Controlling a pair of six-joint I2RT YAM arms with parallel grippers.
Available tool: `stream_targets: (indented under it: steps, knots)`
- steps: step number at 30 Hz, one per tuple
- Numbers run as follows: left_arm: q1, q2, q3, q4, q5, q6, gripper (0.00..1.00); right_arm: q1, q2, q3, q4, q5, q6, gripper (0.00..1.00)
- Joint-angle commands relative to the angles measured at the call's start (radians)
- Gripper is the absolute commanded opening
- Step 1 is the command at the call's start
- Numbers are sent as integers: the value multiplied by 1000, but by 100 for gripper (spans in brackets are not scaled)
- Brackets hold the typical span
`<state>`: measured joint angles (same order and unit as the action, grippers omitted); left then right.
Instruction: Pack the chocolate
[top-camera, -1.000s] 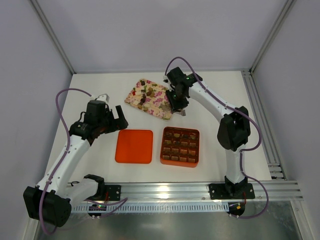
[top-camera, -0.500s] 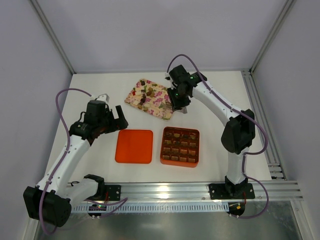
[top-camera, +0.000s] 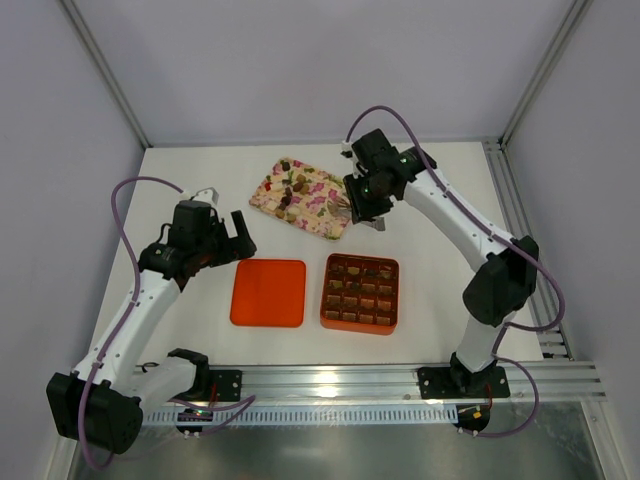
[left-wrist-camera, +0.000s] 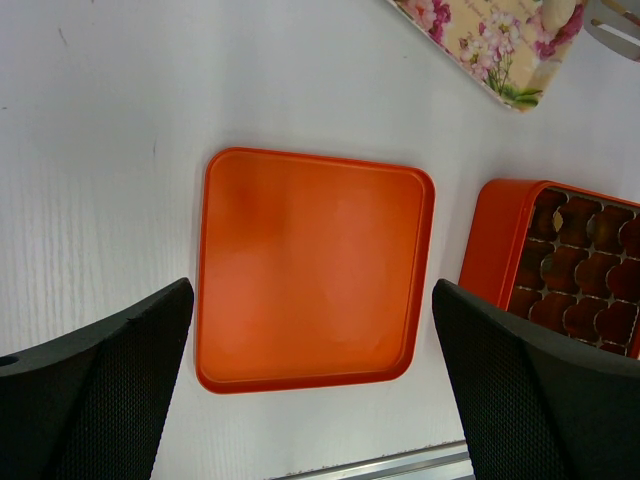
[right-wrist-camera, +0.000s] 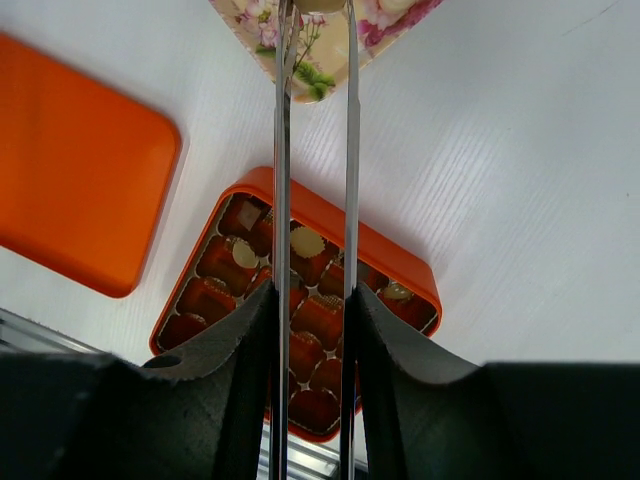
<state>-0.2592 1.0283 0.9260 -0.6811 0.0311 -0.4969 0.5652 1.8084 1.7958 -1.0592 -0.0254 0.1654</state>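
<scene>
Chocolate lumps lie on the pink floral tray. More sit in the grid cells of the orange box, where tan pieces show among dark ones. My right gripper is shut on metal tongs. The tong tips reach past the floral tray's corner with a tan lump between them at the frame's top edge. This gripper hangs above the box. My left gripper is open and holds nothing, hovering by the far left corner of the orange lid.
The orange lid lies flat, left of the box, inner side up. An aluminium rail runs along the near table edge. Grey walls and frame posts close the table in behind and at the sides.
The right arm has swung to the right and stretched out, with the tongs staying near the floral tray's right end. The left arm has not moved.
</scene>
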Motion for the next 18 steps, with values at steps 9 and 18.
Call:
stream_targets:
  steps: [9,18]
  knots:
    - [6,-11,23,17,3,6,100,-1,-329,-217,5,-47,54,37]
    - [5,-10,22,17,0,3,100,56,-550,-403,-24,-38,103,37]
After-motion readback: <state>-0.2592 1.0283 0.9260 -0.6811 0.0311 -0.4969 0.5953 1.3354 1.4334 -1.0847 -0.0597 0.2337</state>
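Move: The chocolate gripped in the tongs goes to the box with the compartments. The middle of the box lies about 12 cm back from the right hand, with no real offset to either side, and some 16 cm below. The floral tray is about 13 cm ahead and 14 cm to the left of this hand, the flat orange tray roughly 23 cm to the left and 12 cm back, both some 18 cm down. From the left hand the box is about 29 cm to the right, 5 cm back and 15 cm below. The chocolate, already pinched in the tongs' tips, is carried off from over the near right corner of the floral tray towards the box's far side. The right hand brings it back about 10 cm and some 5 cm to the right, rising 3 to 4 cm mostly early on, and keeps its hold on the tongs with hardly any wrist turn. ##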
